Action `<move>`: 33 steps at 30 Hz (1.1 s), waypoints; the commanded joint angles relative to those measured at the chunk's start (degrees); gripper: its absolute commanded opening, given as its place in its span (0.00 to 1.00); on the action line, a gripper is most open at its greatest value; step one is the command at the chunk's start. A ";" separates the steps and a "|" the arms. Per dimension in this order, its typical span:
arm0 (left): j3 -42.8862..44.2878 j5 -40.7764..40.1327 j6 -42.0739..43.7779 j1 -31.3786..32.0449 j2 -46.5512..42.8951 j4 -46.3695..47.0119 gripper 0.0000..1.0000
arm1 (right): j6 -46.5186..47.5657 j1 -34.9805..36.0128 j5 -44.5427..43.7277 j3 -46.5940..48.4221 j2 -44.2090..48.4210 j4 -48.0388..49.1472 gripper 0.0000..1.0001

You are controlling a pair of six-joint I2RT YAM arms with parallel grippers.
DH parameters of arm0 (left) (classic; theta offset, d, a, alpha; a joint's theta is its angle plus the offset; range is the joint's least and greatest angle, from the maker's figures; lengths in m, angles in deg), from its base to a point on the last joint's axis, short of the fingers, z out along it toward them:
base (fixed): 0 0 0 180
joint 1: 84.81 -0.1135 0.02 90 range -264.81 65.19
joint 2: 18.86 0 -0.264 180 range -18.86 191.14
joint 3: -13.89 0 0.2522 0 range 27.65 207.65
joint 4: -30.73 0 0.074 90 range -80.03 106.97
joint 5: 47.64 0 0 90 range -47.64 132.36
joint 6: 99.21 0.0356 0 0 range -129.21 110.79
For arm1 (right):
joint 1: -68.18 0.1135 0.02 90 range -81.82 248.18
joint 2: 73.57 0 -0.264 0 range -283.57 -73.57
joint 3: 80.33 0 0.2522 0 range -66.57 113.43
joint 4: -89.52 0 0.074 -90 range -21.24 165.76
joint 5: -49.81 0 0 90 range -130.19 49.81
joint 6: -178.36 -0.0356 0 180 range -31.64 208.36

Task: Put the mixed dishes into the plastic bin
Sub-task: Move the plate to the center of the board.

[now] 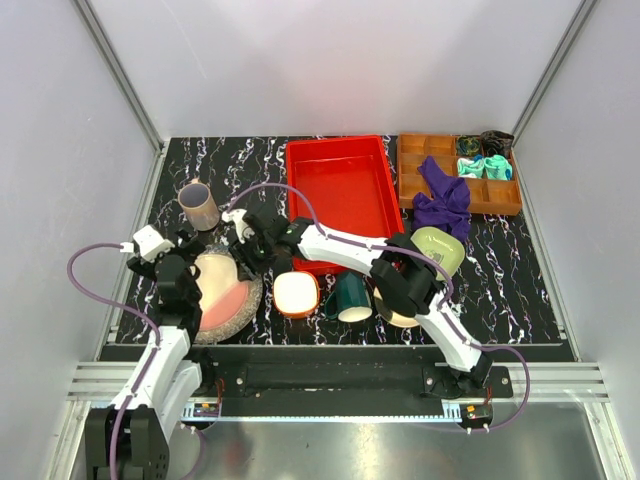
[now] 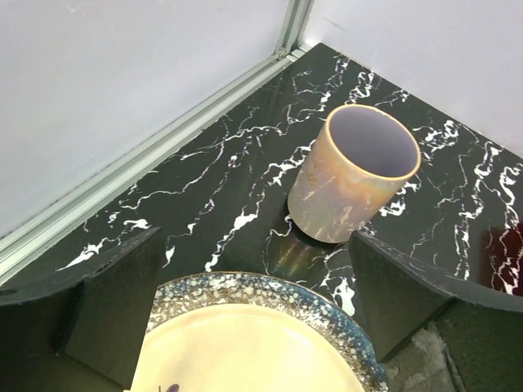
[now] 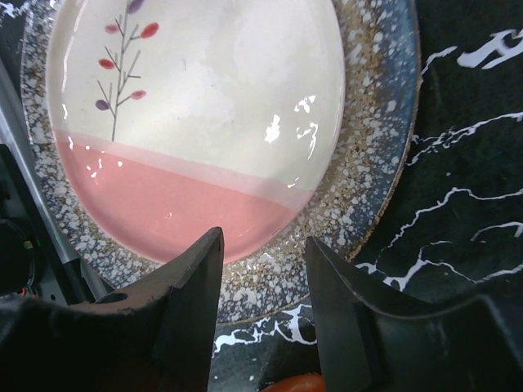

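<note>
The big speckled grey plate (image 1: 243,310) lies at the front left with the pink-cream plate (image 1: 218,287) on top of it. My left gripper (image 1: 195,250) hangs open over the plate's far rim (image 2: 270,294), its fingers (image 2: 114,310) well apart, facing the upright mauve cup (image 2: 353,175). My right gripper (image 3: 264,238) is open, its jaws astride the speckled rim (image 3: 376,147) beside the pink-cream plate (image 3: 196,122). The orange-white bowl (image 1: 296,293), dark green mug (image 1: 350,297), light green bowl (image 1: 438,248) and pale yellow plate (image 1: 392,316) stand near the front. The red plastic bin (image 1: 340,195) has no dishes in it.
A brown compartmented tray (image 1: 455,172) sits at the back right with teal cloths (image 1: 485,165) in it and a purple cloth (image 1: 443,200) hanging over its edge. The right arm stretches across the bin's near edge. Grey walls close in both sides.
</note>
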 commanded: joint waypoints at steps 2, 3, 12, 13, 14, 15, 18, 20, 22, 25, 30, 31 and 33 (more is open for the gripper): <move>2.80 1.05 -0.87 -1.00 -1.28 0.30 0.99 | -1.33 0.12 3.09 1.89 -2.99 1.52 0.53; 2.80 0.97 -0.78 -1.09 -1.46 0.12 0.99 | -1.42 0.12 3.18 2.15 -3.35 1.61 0.53; 3.15 1.58 -0.52 -1.00 -2.69 -0.58 0.99 | -2.38 0.12 4.06 2.77 -5.90 2.40 0.52; 3.15 1.67 -0.52 -1.09 -2.86 -0.58 0.99 | -2.47 0.12 4.06 2.86 -6.16 2.57 0.51; 3.07 1.75 -0.43 -1.00 -2.86 -0.76 0.99 | -2.56 0.12 4.15 2.86 -6.34 2.49 0.50; 3.15 1.76 -0.34 -1.09 -3.13 -0.76 0.99 | -2.65 0.12 4.15 2.94 -6.51 2.66 0.50; 3.15 1.84 -0.34 -1.09 -3.39 -1.02 0.99 | -2.65 0.03 3.37 3.21 -7.30 2.66 0.47; 3.15 2.28 -0.16 -1.00 -3.74 -0.94 0.99 | -2.65 0.12 2.92 3.21 -7.48 2.66 0.47; 3.06 2.37 -0.08 -1.09 -4.09 -0.85 0.99 | -2.56 0.12 2.48 3.21 -7.83 2.75 0.42; 3.15 2.63 0.01 -1.09 -4.01 -0.85 0.99 | -2.47 0.03 1.87 3.38 -8.27 2.75 0.35; 3.24 2.72 0.10 -1.09 -3.92 -0.94 0.99 | -2.73 0.03 0.47 3.39 -8.71 3.19 0.16; 3.15 2.72 0.10 -1.09 -3.83 -0.94 0.99 | -2.82 0.03 -0.15 3.21 -8.62 3.36 0.13; 3.07 2.63 0.10 -1.09 -3.74 -1.11 0.99 | -3.09 -0.14 -1.30 2.68 -8.01 3.80 0.05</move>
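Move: The right hand hangs just off the forward right edge of the pink-and-cream plate, whose middle lies about 6 cm back, 6 cm left and 5 cm below. The speckled plate under it centres some 7 cm back and 8 cm left of the hand. The orange bowl is about 12 cm right and 6 cm back, the tall mug 10 cm left and 13 cm ahead. From the left hand, the pink-and-cream plate is about 12 cm right, 8 cm back and well below. Down first, quickly, the right hand drops about 3 cm to the pink-and-cream plate's near rim, drawing back slightly, then eases on down another centimetre while edging a little left over the rim. From about half open its fingers close nearly shut, pinching the rim with one finger over the plate's face and the other outside its edge. ##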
